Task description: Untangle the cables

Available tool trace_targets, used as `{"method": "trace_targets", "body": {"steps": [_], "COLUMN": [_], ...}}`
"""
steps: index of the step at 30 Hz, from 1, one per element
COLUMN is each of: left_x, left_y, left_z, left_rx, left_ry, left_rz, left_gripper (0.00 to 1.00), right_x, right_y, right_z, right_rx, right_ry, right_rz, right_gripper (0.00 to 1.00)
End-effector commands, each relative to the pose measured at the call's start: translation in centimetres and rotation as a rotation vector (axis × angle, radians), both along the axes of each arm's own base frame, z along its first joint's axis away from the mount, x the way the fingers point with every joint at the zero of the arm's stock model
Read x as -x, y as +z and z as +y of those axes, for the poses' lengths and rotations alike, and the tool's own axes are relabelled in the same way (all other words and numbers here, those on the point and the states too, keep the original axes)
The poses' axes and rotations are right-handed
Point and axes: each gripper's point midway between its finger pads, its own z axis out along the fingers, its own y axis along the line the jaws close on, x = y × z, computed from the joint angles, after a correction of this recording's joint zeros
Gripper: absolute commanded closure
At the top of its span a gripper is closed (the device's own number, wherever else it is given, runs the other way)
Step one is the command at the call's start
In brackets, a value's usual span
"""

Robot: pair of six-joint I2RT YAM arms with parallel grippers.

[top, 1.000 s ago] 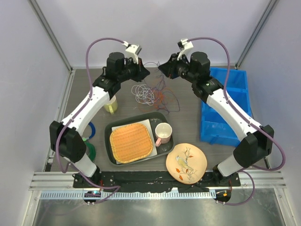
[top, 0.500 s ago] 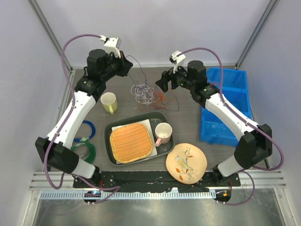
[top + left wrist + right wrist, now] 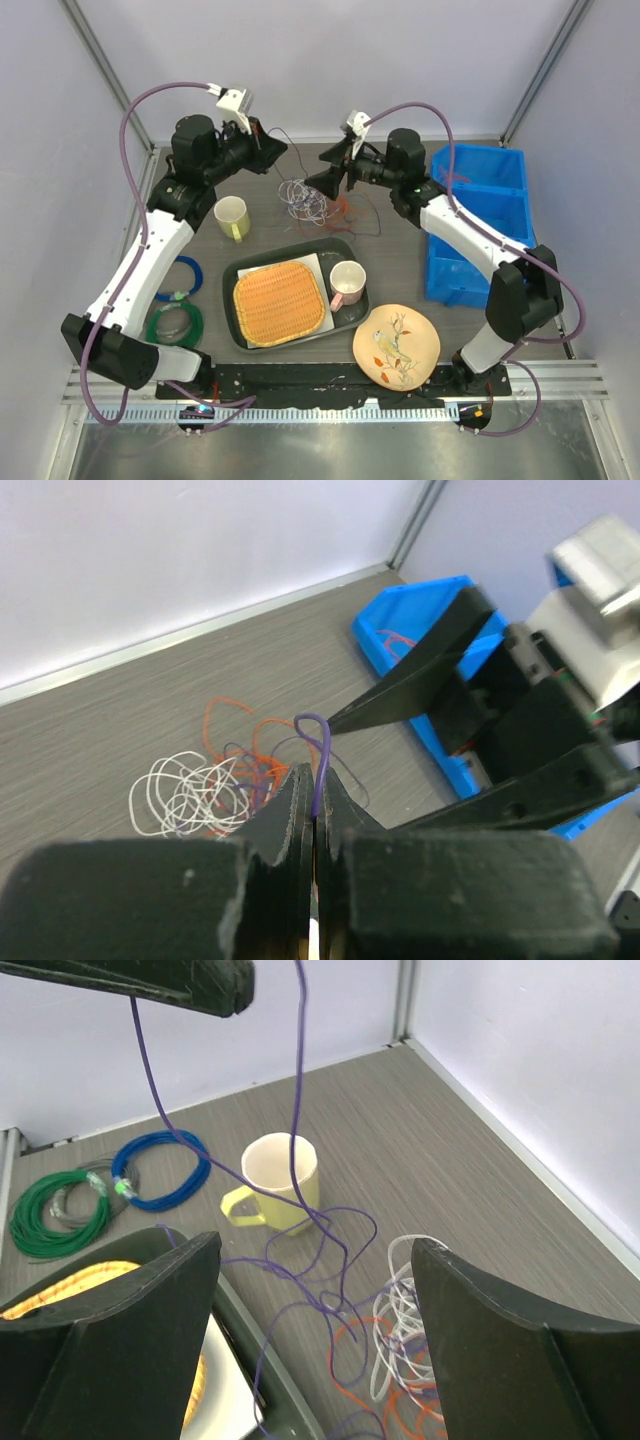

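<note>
The cables [image 3: 310, 198] lie in a loose bunch of white, red-orange and purple wires at the back middle of the table. My left gripper [image 3: 278, 148] is raised left of the bunch. In the left wrist view it [image 3: 315, 798] is shut on a purple wire [image 3: 318, 742] that loops up out of the jaws. The white loops [image 3: 190, 795] lie below. My right gripper [image 3: 322, 183] hovers just right of the bunch, open and empty. In the right wrist view [image 3: 315, 1345] the purple wire [image 3: 300, 1080] hangs taut between its spread fingers, above white and orange loops [image 3: 400, 1310].
A yellow mug [image 3: 231, 216] stands left of the bunch. A dark tray [image 3: 230, 275] holds an orange mat and a pink mug [image 3: 347, 283]. A painted plate [image 3: 396, 345] sits near front. A blue bin [image 3: 480, 230] is at right. Blue [image 3: 180, 280] and green [image 3: 175, 322] rings lie left.
My left arm has swung left, drawing the purple wire out of the bunch. My right gripper has moved left and down to the bunch's right side.
</note>
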Motion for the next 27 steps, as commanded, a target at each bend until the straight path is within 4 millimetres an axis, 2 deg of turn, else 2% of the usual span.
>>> {"method": "trace_targets", "body": {"steps": [1, 3, 4, 6, 10, 13, 15, 16, 17, 18, 19, 21, 22, 23, 24, 25, 26, 27], "left_x": [1.8, 1.9, 1.8, 1.6, 1.4, 1.3, 1.4, 1.5, 1.4, 1.4, 1.4, 1.6, 1.7, 1.7, 1.9, 2.0, 2.0, 2.1], "left_y": [3.9, 4.4, 4.5, 4.6, 4.5, 4.6, 4.6, 4.7, 4.6, 4.6, 4.7, 4.3, 3.7, 3.6, 3.2, 2.0, 1.7, 1.1], "left_z": [-0.9, -0.9, -0.9, -0.8, -0.8, -1.0, -1.0, -1.0, -0.9, -0.8, -0.6, -0.6, -0.7, -0.6, -0.7, -0.6, -0.7, -0.6], "left_rx": [0.088, 0.099, 0.104, 0.110, 0.121, 0.129, 0.130, 0.132, 0.127, 0.128, 0.129, 0.115, 0.109, 0.108, 0.097, 0.089, 0.090, 0.084], "left_ry": [-0.071, -0.072, -0.070, -0.059, -0.044, -0.052, -0.058, -0.058, -0.051, -0.042, -0.031, -0.042, -0.045, -0.048, -0.059, -0.057, -0.065, -0.066], "left_rz": [-0.082, -0.081, -0.076, -0.069, -0.060, -0.048, -0.051, -0.051, -0.054, -0.054, -0.055, -0.050, -0.042, -0.051, -0.062, -0.048, -0.062, -0.066], "left_gripper": [1.00, 1.00, 1.00, 1.00, 1.00, 1.00, 1.00, 1.00, 1.00, 1.00, 0.99, 0.44, 0.01, 0.00, 0.00, 0.00, 0.00, 0.00], "right_x": [0.8, 0.0, 0.4, -1.0, -1.5, -2.1, -2.6, -2.8, -3.1, -3.7, -4.0, -4.6, -4.7, -4.8, -5.1, -5.5, -5.7, -6.0], "right_y": [4.3, 3.5, 3.3, 2.6, 1.7, 1.5, 1.7, 1.9, 2.1, 2.3, 2.7, 3.7, 4.2, 4.9, 6.5, 7.0, 7.8, 10.2], "right_z": [3.9, 4.7, 5.6, 5.8, 7.2, 7.7, 7.5, 7.3, 6.9, 6.0, 5.5, 4.1, 3.7, 3.1, 2.4, 1.4, 1.1, 0.4], "right_rx": [-0.072, -0.022, -0.015, -0.003, -0.012, -0.012, -0.019, -0.026, -0.038, -0.050, -0.066, -0.105, -0.118, -0.133, -0.164, -0.163, -0.177, -0.220], "right_ry": [0.018, -0.051, -0.068, -0.182, -0.259, -0.311, -0.369, -0.389, -0.423, -0.487, -0.524, -0.609, -0.634, -0.666, -0.701, -0.754, -0.774, -0.794], "right_rz": [-0.150, -0.189, -0.200, -0.202, -0.192, -0.193, -0.194, -0.195, -0.188, -0.174, -0.167, -0.151, -0.152, -0.152, -0.157, -0.151, -0.143, -0.149], "right_gripper": [0.17, 0.18, 0.17, 0.18, 0.18, 0.25, 0.45, 0.63, 0.93, 0.99, 0.99, 0.99, 0.99, 0.99, 0.99, 0.99, 0.99, 0.99]}}
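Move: Hanging from the left hand's closed fingers, the purple cable offers its free stretch to the open right hand: about 8 cm left, 1 cm ahead and 3 cm below it. From the left hand that stretch lies some 3 cm back, straight below by about 9 cm. On the table some 31 cm below the right hand are the white cable, about 5 cm ahead and 5 cm left, and the yellow mug, 2 cm ahead and 22 cm left. Reaching left about 8 cm and dipping slightly, the open right hand comes to the purple cable below the left fingertips and pinches it shut; still closing, it swings forward some 6 cm and back right 4 cm, turning about 35 degrees clockwise. The left hand stays nearly in place and, once the right has closed, opens wide and lets go. ##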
